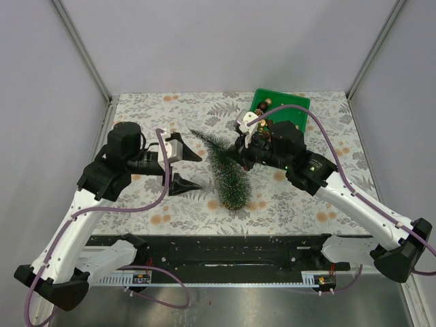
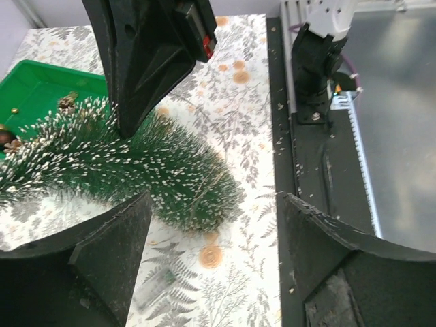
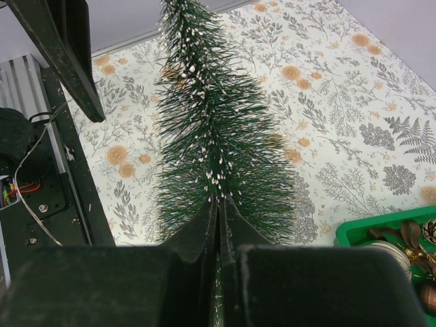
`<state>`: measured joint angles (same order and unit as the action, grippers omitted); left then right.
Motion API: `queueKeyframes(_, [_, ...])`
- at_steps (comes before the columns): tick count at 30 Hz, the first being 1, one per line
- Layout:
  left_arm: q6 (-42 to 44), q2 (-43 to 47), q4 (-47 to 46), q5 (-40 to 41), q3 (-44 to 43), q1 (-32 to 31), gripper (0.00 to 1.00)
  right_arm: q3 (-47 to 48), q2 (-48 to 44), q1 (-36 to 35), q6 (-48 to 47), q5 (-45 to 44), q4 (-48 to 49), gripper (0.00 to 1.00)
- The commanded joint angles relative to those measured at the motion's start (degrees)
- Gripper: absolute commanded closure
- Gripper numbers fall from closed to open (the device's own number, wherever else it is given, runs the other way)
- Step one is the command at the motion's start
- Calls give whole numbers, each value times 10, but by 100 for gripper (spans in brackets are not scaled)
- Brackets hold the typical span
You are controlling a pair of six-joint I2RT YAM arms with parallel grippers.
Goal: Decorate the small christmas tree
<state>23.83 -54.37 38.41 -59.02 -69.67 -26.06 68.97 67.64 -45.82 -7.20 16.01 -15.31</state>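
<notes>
The small christmas tree (image 1: 225, 170) is a dark green bristly cone with white tips. It leans over the flowered tablecloth, tip toward the far left and wide end toward the near edge. My right gripper (image 1: 243, 154) is shut on its middle from the right; in the right wrist view the jaws (image 3: 219, 204) press together into the bristles of the tree (image 3: 211, 129). My left gripper (image 1: 189, 166) stands open just left of the tree with nothing between its fingers. In the left wrist view the tree (image 2: 143, 167) lies just beyond the left gripper (image 2: 216, 201).
A green plastic bin (image 1: 291, 103) holding ornaments (image 3: 409, 248) stands at the back right, behind the right arm. The black base rail (image 1: 218, 248) runs along the near table edge. Grey walls close in the left, right and back.
</notes>
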Motion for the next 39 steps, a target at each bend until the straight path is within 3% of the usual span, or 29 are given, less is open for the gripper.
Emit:
queueKeyframes(1, [111,-12,29,57,-36,-8,21,6,-14,6,5,3,17,100])
queueKeyframes(7, [120,-34,29,65,-57,-13,47,11,-15,7,7,11,16,100])
queueKeyframes(11, [121,-34,34,73,-53,-12,79,13,-22,7,8,12,14,100])
queueKeyframes(13, [123,-32,36,79,-47,-13,88,16,-24,8,8,14,12,100])
queueKeyframes(28, [90,29,18,129,71,30,92,9,-45,13,6,13,4,100])
queueKeyframes(34, [-39,34,-107,221,132,51,98,2,-52,13,13,24,10,100])
queueKeyframes(39, [-144,1,-180,268,133,52,98,-7,-61,13,38,52,27,100])
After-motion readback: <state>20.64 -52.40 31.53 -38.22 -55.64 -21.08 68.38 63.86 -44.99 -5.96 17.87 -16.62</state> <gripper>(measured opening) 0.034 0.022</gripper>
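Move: The small christmas tree stands to the left hand's right: its middle is about 11 cm to the right, 5 cm ahead and 12 cm below. The clear plastic piece on the table lies some 8 cm ahead of the left hand and about 30 cm below; the green tray is roughly 27 cm ahead, 27 cm to the right and again 30 cm below. For the right hand, shut in the tree's upper part, the tree's middle is about 10 cm below and 3 cm back. The left hand, wide open beside the tree, eases about 3 cm forward while its fingers close with nothing visible between them, then sinks along the tree's left side, backing some 4 cm left and finally pushing forward again, to end about 9 cm lower and 7 cm farther forward, swung some 25 degrees counter-clockwise and practically shut. Meanwhile the right hand keeps its shut fingers on the tree's upper part and drifts only a centimetre or so up, back and to the right. ##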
